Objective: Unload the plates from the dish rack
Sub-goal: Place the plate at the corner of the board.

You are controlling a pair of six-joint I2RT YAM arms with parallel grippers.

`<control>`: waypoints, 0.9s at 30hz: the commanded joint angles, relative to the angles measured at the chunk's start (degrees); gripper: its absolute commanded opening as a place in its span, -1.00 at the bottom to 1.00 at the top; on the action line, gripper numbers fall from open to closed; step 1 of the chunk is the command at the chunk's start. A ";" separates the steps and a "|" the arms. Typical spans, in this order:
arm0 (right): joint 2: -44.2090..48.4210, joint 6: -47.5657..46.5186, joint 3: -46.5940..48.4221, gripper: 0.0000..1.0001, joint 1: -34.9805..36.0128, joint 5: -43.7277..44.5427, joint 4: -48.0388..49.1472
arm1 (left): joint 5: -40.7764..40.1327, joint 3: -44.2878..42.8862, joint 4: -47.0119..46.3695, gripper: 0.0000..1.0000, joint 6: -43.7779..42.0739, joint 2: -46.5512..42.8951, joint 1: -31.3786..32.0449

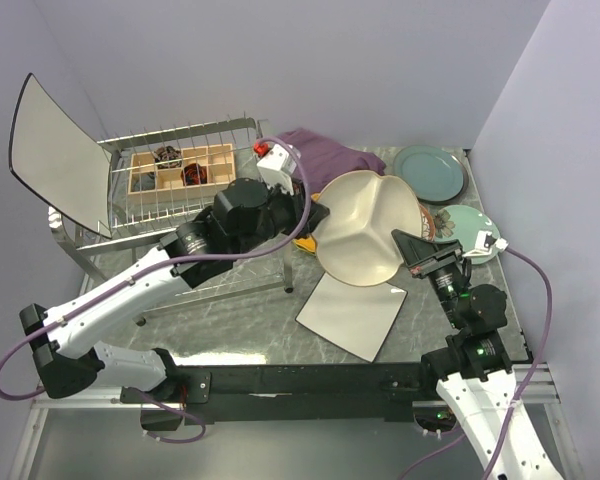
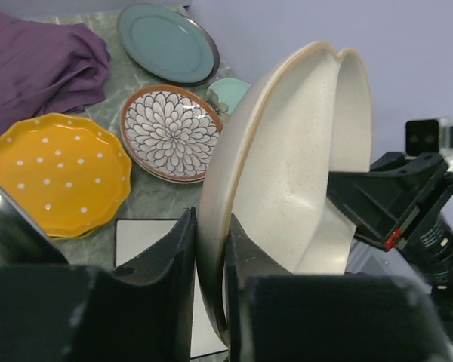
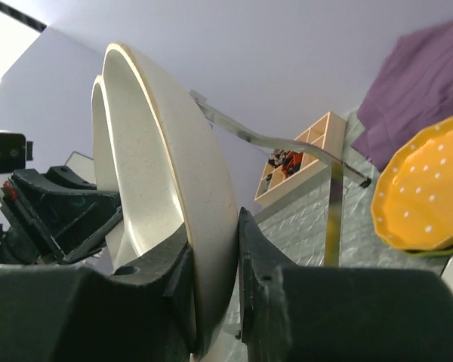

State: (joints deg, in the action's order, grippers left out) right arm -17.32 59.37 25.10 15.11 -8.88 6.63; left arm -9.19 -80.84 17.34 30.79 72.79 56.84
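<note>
A large cream plate (image 1: 365,225) hangs tilted on edge above the table's middle, held from both sides. My left gripper (image 1: 315,222) is shut on its left rim; in the left wrist view the fingers (image 2: 177,249) pinch the cream plate (image 2: 287,173). My right gripper (image 1: 410,250) is shut on the opposite rim, its jaws pressed against the cream plate (image 3: 166,166). The dish rack (image 1: 220,130) stands at the back left with a white square plate (image 1: 55,150) leaning on its left end.
On the table lie a white square plate (image 1: 352,315), a teal plate (image 1: 430,172), a pale green plate (image 1: 470,225), a brown-patterned plate (image 2: 170,132) and an orange dotted plate (image 2: 57,170). A purple cloth (image 1: 325,155) lies behind. A wooden box (image 1: 180,168) sits behind the rack.
</note>
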 commanded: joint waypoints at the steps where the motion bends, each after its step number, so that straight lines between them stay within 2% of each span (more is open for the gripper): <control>1: 2.02 7.41 1.35 -1.00 0.62 0.25 3.57 | 8.14 -1.35 -18.13 -0.47 6.57 -2.30 1.17; 2: 2.90 7.77 1.87 -1.00 0.53 1.32 1.21 | 7.70 -0.47 -18.31 -0.23 6.48 -2.83 1.17; 5: 5.19 8.21 4.95 -1.00 0.53 7.55 -5.81 | 7.26 0.33 -18.31 0.23 5.78 -3.45 1.17; 7: 7.11 9.09 6.70 -1.00 0.44 13.06 -8.73 | 7.34 0.16 -17.87 0.33 5.08 -3.62 1.17; 11: 7.31 8.39 8.90 -1.00 0.44 18.01 -12.60 | 7.08 -1.07 -17.52 0.74 3.32 -3.80 1.17; 17: 4.75 6.54 10.76 -1.00 0.44 29.33 -19.72 | 2.52 -1.78 -11.99 0.99 1.74 -6.17 1.17; 22: 6.16 5.75 11.62 -1.00 0.53 38.49 -24.72 | -0.30 2.17 -11.19 0.99 0.77 -11.61 1.17; 27: 4.14 6.63 14.97 -1.00 0.44 48.33 -35.62 | -1.18 4.98 -10.75 0.99 0.41 -14.69 1.17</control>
State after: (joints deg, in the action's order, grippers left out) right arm -13.72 60.88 31.27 15.51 27.09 -36.27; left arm -8.82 -77.65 7.05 32.49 60.38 57.74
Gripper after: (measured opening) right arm 0.281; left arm 0.994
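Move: My right hand already pinches the divided plate's right rim, my left its left rim. For my right hand the bare near-right corner of the board is about 19 cm to the right, 3 cm back and 31 cm below. At that same depth, the green plate is 17 cm ahead and 19 cm right, the square white plate 8 cm left and 2 cm back. From my left hand the corner is some 35 cm right, 5 cm back, 37 cm down. I open my left fingers wide, let go of the divided plate's rim and lift that hand clear, about 10 cm up, drawing back a little and finally swinging left. My right hand keeps its pinch and carries the plate right and down, roughly 11 cm each way, towards the near-right corner, its wrist tipping down and swinging some 35 degrees clockwise. ##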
